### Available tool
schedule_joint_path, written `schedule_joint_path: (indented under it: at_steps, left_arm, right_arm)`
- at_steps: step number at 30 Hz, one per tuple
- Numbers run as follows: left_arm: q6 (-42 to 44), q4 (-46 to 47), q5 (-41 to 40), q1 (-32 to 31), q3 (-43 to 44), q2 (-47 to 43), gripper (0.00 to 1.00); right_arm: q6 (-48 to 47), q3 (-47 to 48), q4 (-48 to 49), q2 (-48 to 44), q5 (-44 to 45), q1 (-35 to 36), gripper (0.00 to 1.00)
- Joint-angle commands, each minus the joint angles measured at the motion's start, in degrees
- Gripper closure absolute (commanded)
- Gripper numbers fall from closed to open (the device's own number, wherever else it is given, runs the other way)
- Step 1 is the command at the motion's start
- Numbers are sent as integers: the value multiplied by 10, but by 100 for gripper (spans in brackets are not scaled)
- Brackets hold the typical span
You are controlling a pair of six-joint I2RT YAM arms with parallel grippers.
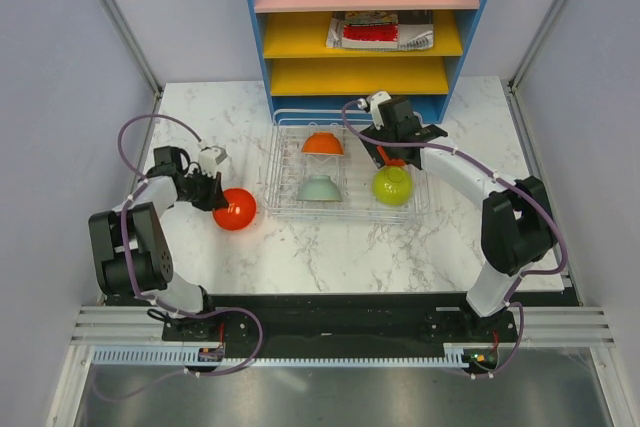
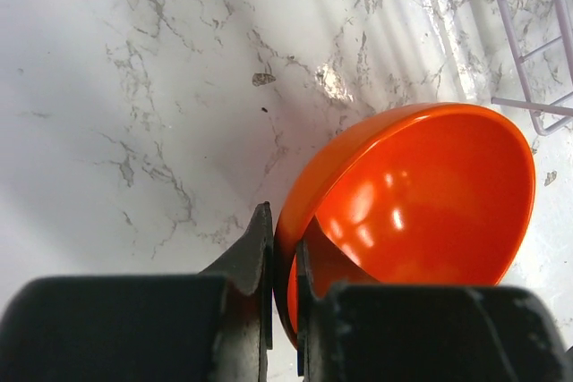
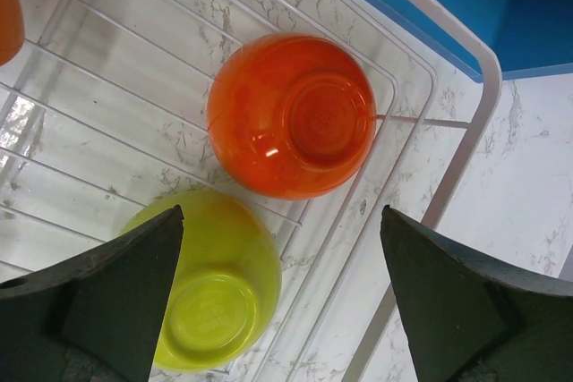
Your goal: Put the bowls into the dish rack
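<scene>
A red bowl (image 1: pixel 236 209) rests on the marble table, left of the dish rack (image 1: pixel 285 172). My left gripper (image 1: pixel 211 191) is shut on its near rim: in the left wrist view one finger lies inside the red bowl (image 2: pixel 421 194) and the other outside, at my left gripper (image 2: pixel 285 257). The rack holds an orange bowl (image 1: pixel 322 143), a pale mint bowl (image 1: pixel 318 188) and a lime green bowl (image 1: pixel 393 185). My right gripper (image 1: pixel 402 139) hovers open over the rack's right end. Below my right gripper (image 3: pixel 282 212) lie an upturned red-orange bowl (image 3: pixel 291 114) and the upturned lime bowl (image 3: pixel 215 301).
A blue shelf unit (image 1: pixel 365 27) with pink and yellow shelves stands directly behind the rack, holding books. The rack's white wire rim (image 3: pixel 488 78) runs close to the right fingers. Grey walls close in the table on both sides.
</scene>
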Motion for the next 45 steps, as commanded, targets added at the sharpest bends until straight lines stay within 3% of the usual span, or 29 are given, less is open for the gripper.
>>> schedule_joint_path:
  at_steps: [1,8,15,25,31,35,39,45]
  left_arm:
    - [-6,10,-2,16,15,-23,98]
    - [-13,13,6,25,15,-27,98]
    - [-12,12,7,26,15,-28,98]
    - [-18,12,14,31,13,-51,98]
    - [-35,10,36,32,38,-87,98]
    - [-44,-1,146,25,81,-111,98]
    - [-53,-26,260,3,159,-103,98]
    - [-78,-29,283,-90,234,-99,98]
  right_arm:
    - [-11,-6,8,6,23,1,2]
    - [-26,-3,1,35,79,6,2]
    - [-35,17,-83,39,93,12,2]
    - [-41,11,-136,-13,106,32,2]
    - [-16,105,-128,-42,89,32,2]
    - [28,125,-100,-89,-69,32,2]
    - [78,115,-73,-126,-327,30,2]
    - [196,105,-32,-107,-551,22,2]
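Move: The left hand already pinches the left rim of the held red bowl, whose middle is about 4 cm right and 1 cm back; the dish rack's middle is some 29 cm right and 8 cm ahead of that hand. The right hand, open, is above the rack: the lime bowl is about 2 cm back, 1 cm left and 6 cm below, the racked red bowl 6 cm ahead, 1 cm left and equally low, the held red bowl some 36 cm left, 10 cm back and 10 cm lower. Open right fingers nudge the lime bowl back in the rack, dipping about 4 cm while drawing back and slightly right, then rise well clear and swing left towards the held red bowl, rolling over. Keeping its rim pinch, the left hand edges left, then lifts the held red bowl about 17 cm, bearing forward and right towards the rack as its fingers tilt up some 25 degrees. ##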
